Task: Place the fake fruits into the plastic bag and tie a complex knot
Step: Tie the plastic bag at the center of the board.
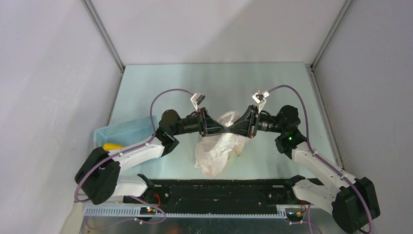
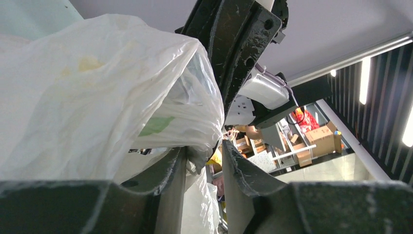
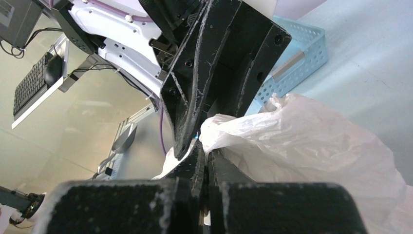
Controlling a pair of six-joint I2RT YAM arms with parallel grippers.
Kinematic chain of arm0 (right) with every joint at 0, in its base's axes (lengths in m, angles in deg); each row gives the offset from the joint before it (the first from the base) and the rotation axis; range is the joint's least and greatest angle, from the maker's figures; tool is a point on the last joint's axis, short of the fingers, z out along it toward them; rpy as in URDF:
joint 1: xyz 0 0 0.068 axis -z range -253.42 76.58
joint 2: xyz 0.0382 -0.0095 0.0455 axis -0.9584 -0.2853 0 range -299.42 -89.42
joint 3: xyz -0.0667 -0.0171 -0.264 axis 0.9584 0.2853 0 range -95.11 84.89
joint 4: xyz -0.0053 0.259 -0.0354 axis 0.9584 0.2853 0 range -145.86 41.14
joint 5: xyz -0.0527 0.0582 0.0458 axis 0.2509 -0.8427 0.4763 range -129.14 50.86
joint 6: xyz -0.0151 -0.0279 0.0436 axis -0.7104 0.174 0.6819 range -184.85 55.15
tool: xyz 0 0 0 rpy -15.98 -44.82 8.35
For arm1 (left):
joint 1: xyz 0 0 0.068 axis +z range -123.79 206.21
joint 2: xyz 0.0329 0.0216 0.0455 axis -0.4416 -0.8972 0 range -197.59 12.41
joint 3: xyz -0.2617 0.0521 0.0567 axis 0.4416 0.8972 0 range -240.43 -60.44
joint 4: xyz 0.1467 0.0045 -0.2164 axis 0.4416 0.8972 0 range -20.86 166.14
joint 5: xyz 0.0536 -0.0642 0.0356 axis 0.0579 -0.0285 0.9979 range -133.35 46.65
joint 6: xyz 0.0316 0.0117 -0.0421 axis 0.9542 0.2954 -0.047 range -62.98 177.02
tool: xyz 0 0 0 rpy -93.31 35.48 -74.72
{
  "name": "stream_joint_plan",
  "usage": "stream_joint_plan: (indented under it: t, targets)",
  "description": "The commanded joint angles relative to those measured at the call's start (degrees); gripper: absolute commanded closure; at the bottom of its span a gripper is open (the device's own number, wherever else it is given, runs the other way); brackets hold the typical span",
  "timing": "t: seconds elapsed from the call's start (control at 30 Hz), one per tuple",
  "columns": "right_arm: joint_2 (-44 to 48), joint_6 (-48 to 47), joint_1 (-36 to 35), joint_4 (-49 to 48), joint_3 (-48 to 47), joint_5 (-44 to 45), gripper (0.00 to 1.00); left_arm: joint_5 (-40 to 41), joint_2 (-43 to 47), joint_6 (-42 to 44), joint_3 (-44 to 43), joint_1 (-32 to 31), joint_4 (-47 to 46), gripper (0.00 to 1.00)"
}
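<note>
The plastic bag [image 1: 216,152] slumps on the table between the arms, white and crinkled, its neck drawn up to where both grippers meet. My right gripper [image 3: 205,148] is shut on a fold of the bag [image 3: 302,131] at its top. My left gripper [image 2: 204,146] faces it, jaws apart, with a strip of the bag [image 2: 97,92] hanging in the gap against one finger. In the top view the left gripper [image 1: 224,127] and right gripper [image 1: 234,128] almost touch. One yellow fake fruit [image 1: 113,146] lies in the basket. Fruits inside the bag show partly through it, but the knot is hidden.
A light blue slatted basket [image 1: 125,130] stands at the left beside the left arm, also in the right wrist view as the basket [image 3: 297,53]. Grey walls enclose the table on three sides. A black rail [image 1: 219,191] runs along the near edge.
</note>
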Motion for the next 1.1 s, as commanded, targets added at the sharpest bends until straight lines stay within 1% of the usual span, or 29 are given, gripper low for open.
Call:
stream_joint_plan:
  t: [0.0,0.03,0.2,0.47,0.73,0.83,0.9,0.93,1.0,1.07]
  targets:
    - [-0.1,-2.4,1.2,3.8,-0.6,-0.3,1.00,1.4,4.9,-0.4,0.1,0.9,-5.8,0.67]
    - [0.0,-2.5,1.2,3.9,-0.6,-0.4,1.00,2.1,5.2,-0.2,0.5,1.3,-5.2,0.69]
    - [-0.3,-2.3,1.2,3.8,-0.6,-0.9,1.00,3.9,7.2,1.5,1.3,2.1,-2.2,0.70]
    - [-0.6,-2.1,1.3,3.6,-0.6,-1.2,1.00,4.5,7.2,2.0,1.4,2.1,-1.6,0.81]
    - [-0.4,-2.5,1.1,4.4,-0.6,-0.9,1.00,4.5,8.0,6.1,-0.2,2.1,5.6,0.80]
    - [-0.2,-2.6,1.1,4.5,-0.6,-0.8,1.00,4.9,8.3,9.1,-1.7,2.2,10.2,0.80]
    - [0.0,-2.8,1.1,4.9,-0.6,-0.6,1.00,5.5,8.6,10.9,-2.2,2.1,12.2,0.83]
    - [0.2,-2.8,1.1,5.0,-0.6,-0.3,1.00,5.7,8.9,11.9,-2.3,2.0,12.7,0.89]
    - [0.5,-2.9,1.0,5.4,-0.6,-0.1,1.00,6.4,9.7,14.1,-2.6,2.0,14.2,0.98]
    - [1.0,-3.0,1.1,6.1,-0.6,0.3,1.00,7.5,10.9,16.4,-2.9,2.0,16.8,1.00]
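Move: The plastic bag's gathered neck sits at the left hand's part-open fingertips, about 1 cm to their right and level with them, already pinched in the right fingertips. The bag's fruit-filled body hangs roughly 6 cm back, 4 cm left and 10 cm below the left hand. The blue basket stands some 31 cm left of that hand, 3 cm back and 20 cm below it. Left hand eases some 2 cm left and forward, fingers shutting beside the neck; right keeps pinching, sinking slightly. ##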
